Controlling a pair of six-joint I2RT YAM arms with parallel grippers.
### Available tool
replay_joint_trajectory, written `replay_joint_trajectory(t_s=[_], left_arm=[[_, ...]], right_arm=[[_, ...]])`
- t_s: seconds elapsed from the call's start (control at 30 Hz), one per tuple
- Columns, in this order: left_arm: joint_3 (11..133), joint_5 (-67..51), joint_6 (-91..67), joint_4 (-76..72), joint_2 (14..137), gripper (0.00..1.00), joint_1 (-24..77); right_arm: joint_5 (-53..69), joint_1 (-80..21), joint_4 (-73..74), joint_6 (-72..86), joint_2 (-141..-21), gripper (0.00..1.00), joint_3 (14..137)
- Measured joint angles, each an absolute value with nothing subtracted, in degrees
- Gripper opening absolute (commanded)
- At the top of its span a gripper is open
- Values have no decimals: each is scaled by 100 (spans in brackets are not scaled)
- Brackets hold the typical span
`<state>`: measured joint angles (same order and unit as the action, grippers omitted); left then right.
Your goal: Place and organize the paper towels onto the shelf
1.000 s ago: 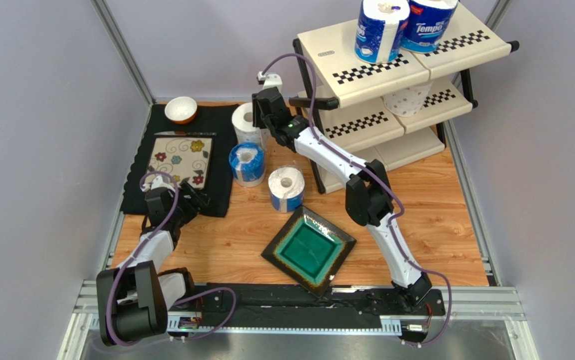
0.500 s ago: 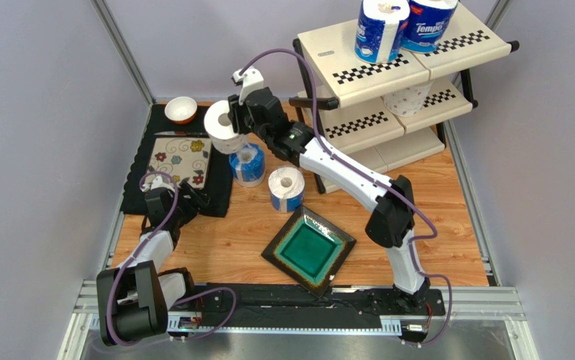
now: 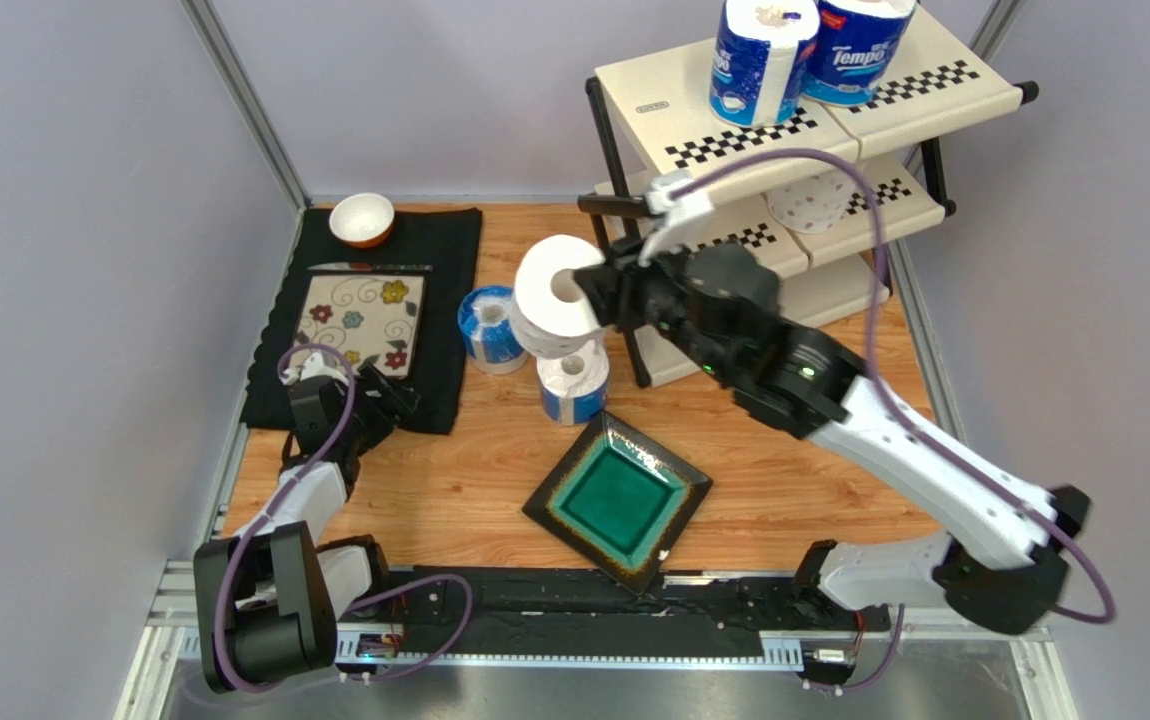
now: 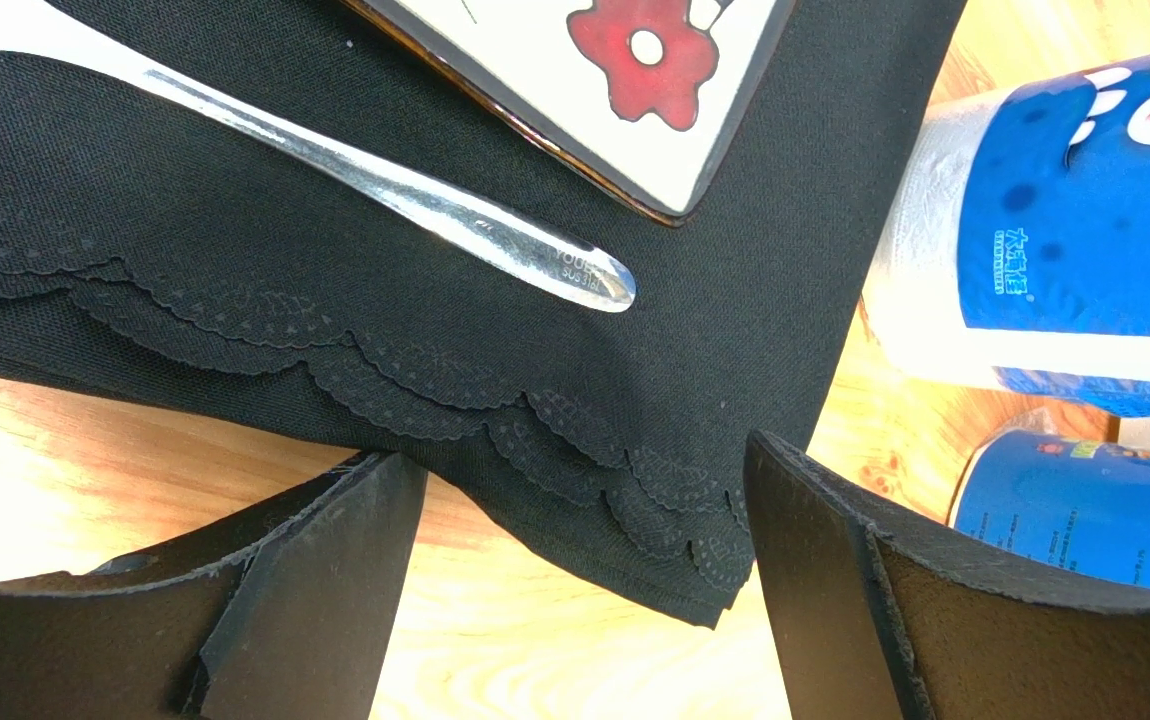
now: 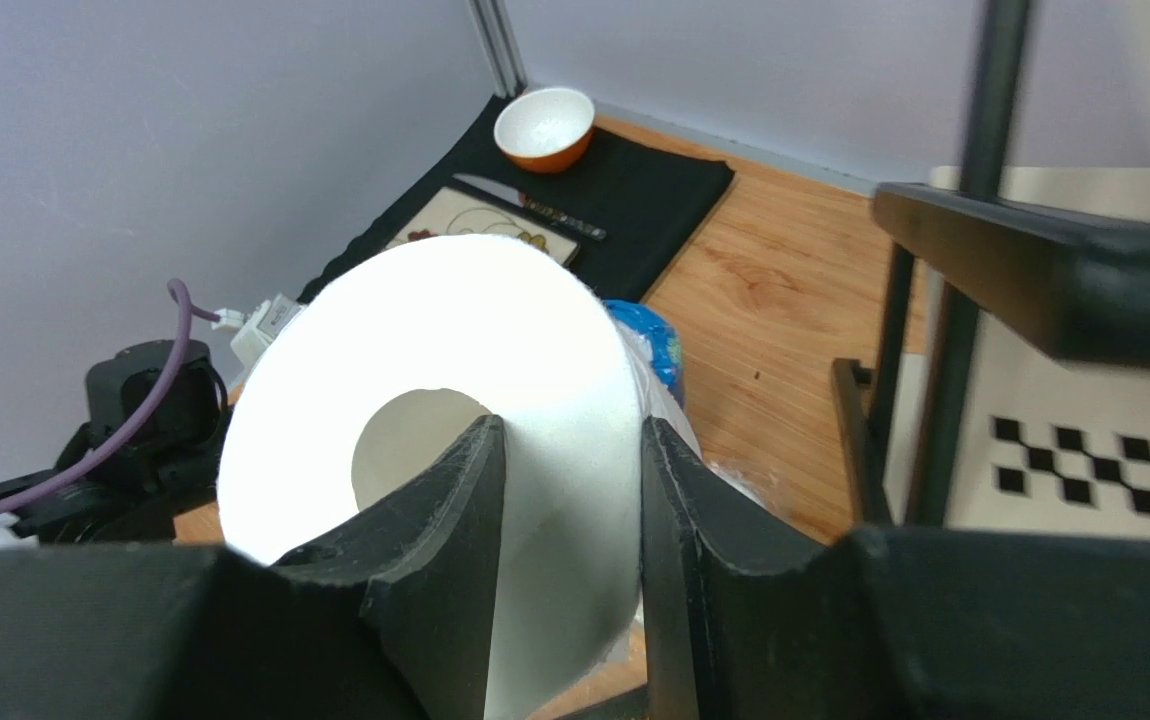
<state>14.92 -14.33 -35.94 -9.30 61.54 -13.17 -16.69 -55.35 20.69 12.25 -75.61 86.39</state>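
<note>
My right gripper (image 3: pixel 598 291) is shut on a plain white paper towel roll (image 3: pixel 556 290), one finger inside its hollow core and one outside, and holds it in the air left of the shelf (image 3: pixel 656 93). In the right wrist view the gripper (image 5: pixel 572 438) pinches the wall of that roll (image 5: pixel 416 323). Two Tempo-wrapped rolls (image 3: pixel 762 60) (image 3: pixel 858 45) stand on the top tier, and a plain roll (image 3: pixel 814 197) sits on the middle tier. Two blue-wrapped rolls (image 3: pixel 494 329) (image 3: pixel 572 384) stand on the table. My left gripper (image 4: pixel 581 510) is open over the placemat's corner.
A green square plate (image 3: pixel 619 497) lies in front of the rolls. The black placemat (image 3: pixel 439 248) carries a floral tile (image 3: pixel 363 318), a knife (image 3: pixel 371 267) and a small white bowl (image 3: pixel 362 219). A metal utensil handle (image 4: pixel 431 195) lies on the placemat near my left gripper (image 3: pixel 375 399).
My right arm has lifted the plain white roll from beside the placemat and swung it right, towards the shelf. The left arm has not moved.
</note>
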Motion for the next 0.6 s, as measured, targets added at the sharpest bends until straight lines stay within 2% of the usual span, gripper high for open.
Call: replay_joint_trajectory(t_s=[0.17, 0.3, 0.47, 0.6], left_arm=[[1492, -1452, -3594, -932, 6156, 87, -1328], [1492, -1452, -3594, -930, 6156, 87, -1328], [1492, -1452, -3594, -928, 6154, 87, -1332], [1492, -1450, -3594, -923, 6149, 87, -1332]], right_arm=[[-2082, -5535, 2714, 1490, -5966, 6, 8112], [-2386, -5535, 3334, 1660, -5229, 7, 8058], [-3140, -5535, 3809, 1715, -4827, 7, 7909], [-3710, -5428, 4176, 1715, -4993, 5, 7850]])
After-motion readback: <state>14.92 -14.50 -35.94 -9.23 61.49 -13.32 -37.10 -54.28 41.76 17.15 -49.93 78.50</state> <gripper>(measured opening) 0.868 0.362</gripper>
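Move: My right hand already holds the white roll by its rim. The bare left half of the middle shelf lies about 23 cm ahead, 16 cm to the right and 15 cm below; the flowered roll stands on that shelf some 28 cm ahead, 29 cm right, 13 cm below. On the table, about 32 cm below, are the blue-topped roll, 16 cm ahead and 13 cm left, and the blue-and-white roll, 8 cm ahead, 2 cm left. From my left hand, that bare place is 22 cm ahead, 42 cm right, 20 cm higher. I sweep the pinched roll about 18 cm to the right, drawing back some 7 cm on the way and easing forward a little at the end, so that it comes across in front of the shelf. My right hand rises about 4 cm, then sinks back to its starting height, while I swing the wrist some 20 degrees clockwise to face the shelves, fingers still shut on the rim. ##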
